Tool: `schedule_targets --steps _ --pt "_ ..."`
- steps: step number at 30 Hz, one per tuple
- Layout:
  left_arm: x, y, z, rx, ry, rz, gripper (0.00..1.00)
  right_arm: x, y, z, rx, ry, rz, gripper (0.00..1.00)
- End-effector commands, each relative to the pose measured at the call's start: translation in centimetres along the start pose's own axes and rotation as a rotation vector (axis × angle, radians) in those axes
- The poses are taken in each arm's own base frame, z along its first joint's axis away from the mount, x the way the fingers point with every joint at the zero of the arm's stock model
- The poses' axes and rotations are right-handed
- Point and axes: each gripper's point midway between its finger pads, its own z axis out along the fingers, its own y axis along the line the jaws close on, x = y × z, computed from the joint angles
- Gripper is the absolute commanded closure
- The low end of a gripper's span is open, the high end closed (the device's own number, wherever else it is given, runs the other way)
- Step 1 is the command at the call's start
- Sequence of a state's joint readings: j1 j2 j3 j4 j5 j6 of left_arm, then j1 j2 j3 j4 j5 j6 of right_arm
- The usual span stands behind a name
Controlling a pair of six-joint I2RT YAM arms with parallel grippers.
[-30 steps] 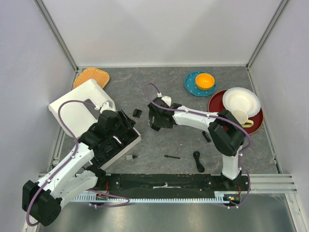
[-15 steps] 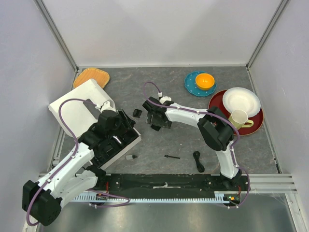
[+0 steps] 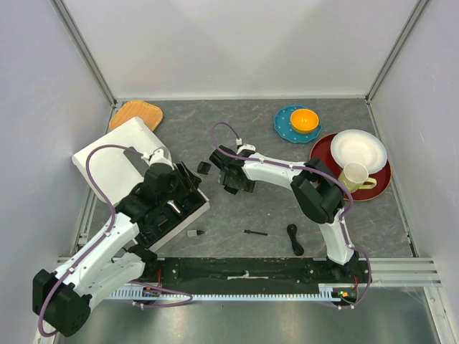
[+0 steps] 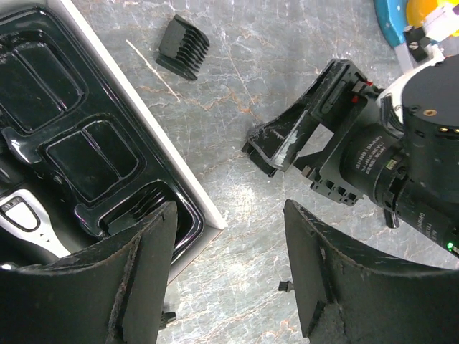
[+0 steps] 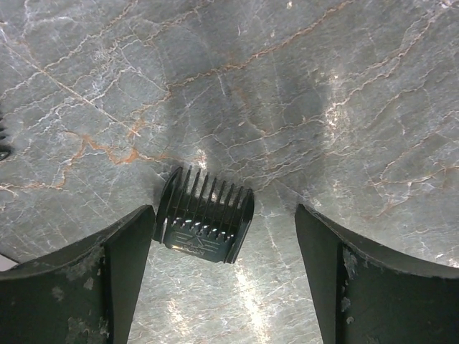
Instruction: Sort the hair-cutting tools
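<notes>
A black comb guard [image 5: 204,218] lies flat on the grey table [image 5: 301,86], showing between my right gripper's [image 5: 224,240] open fingers, nearer the left one. From above, that guard [image 3: 204,168] sits right under the right gripper [image 3: 226,179]; the left wrist view shows bare table between another guard and the gripper [image 4: 287,140]. My left gripper [image 4: 229,222] hangs open and empty over the box corner. The clipper [image 4: 18,215] rests in the black tray [image 4: 72,147]. A small black bit [image 3: 193,233], a thin brush [image 3: 255,233] and a cable [image 3: 294,239] lie near the front.
The white box [image 3: 107,161] with its tray sits at the left under the left arm. A woven mat [image 3: 136,113] is at the back left. A blue plate with an orange bowl [image 3: 304,120] and a red plate [image 3: 323,154] with white bowl and cup stand at the right.
My right gripper has moved down towards the table, closer to the comb guard. The left arm has stayed over the box.
</notes>
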State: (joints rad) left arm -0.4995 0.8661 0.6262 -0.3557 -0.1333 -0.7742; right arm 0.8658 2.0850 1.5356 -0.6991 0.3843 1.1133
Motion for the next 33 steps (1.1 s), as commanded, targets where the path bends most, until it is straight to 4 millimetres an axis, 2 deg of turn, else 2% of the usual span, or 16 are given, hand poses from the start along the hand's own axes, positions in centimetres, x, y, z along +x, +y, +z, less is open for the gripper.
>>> schedule_targets --steps 1,9,12,17,19,21,22,23,24,27,33 --pt "-2.5 -0.3 -0.6 0.013 -0.121 0.033 0.32 0.7 -0.5 0.5 0.07 0.03 -0.029 0.12" --pt "-3.2 0.8 -1.2 -0.014 -0.184 0.024 0.32 1.6 -1.3 0.7 0.111 0.066 -0.076 0.17" --pt "-3.1 0.3 -1.4 0.016 -0.181 0.022 0.32 2.0 -1.3 0.8 0.11 0.083 -0.078 0.22" --pt "-2.0 -0.9 -1.5 0.097 -0.14 0.025 0.3 2.4 -1.1 1.3 0.102 0.096 -0.072 0.41" --pt "-1.6 -2.1 -1.6 0.168 -0.123 0.005 0.3 2.8 -0.9 1.3 0.09 0.112 -0.069 0.5" --pt "-0.4 -2.7 -1.5 0.223 -0.082 -0.015 0.29 2.9 -0.6 1.3 0.076 0.116 -0.06 0.55" --pt "-0.5 -3.3 -1.5 0.257 -0.085 -0.024 0.29 2.7 -0.4 0.9 0.06 0.112 -0.054 0.62" --pt "0.1 -3.2 -1.3 0.265 -0.07 -0.028 0.29 2.3 0.3 0.7 0.031 0.101 -0.041 0.64" --pt "0.7 -3.8 -1.4 0.301 -0.04 -0.03 0.29 2.3 0.3 0.5 0.02 0.1 -0.034 0.65" --pt "1.5 -4.5 -1.2 0.351 -0.001 -0.026 0.29 0.3 1.5 -2.0 -0.061 0.052 0.014 0.66" --pt "1.7 -6.0 -1.1 0.435 0.013 -0.024 0.28 -2.1 3.6 -6.0 -0.208 0.013 0.081 0.71"
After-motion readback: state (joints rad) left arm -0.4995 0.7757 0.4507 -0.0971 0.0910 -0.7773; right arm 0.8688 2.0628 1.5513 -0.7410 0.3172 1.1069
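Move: Almost within the right hand's open fingers sits a black guard comb, its middle about 1 cm back, 1 cm to the left and 1 cm below. The other guard comb lies some 7 cm ahead and 11 cm to the left of the hand; the case's open tray has its middle roughly 27 cm to the left and 8 cm back. From the left hand, the comb being gripped is about 5 cm ahead, 10 cm to the right and 13 cm below. Easing about half a centimetre down and slightly back onto the guard comb, the right hand closes its fingers on the comb's two sides, then begins lifting, about 1.5 cm up from its lowest point, and drifts slightly left. Meanwhile the empty, open left hand rises and edges left, then sinks back and swings some 5 cm right towards the right gripper, turning about 10 degrees clockwise. ##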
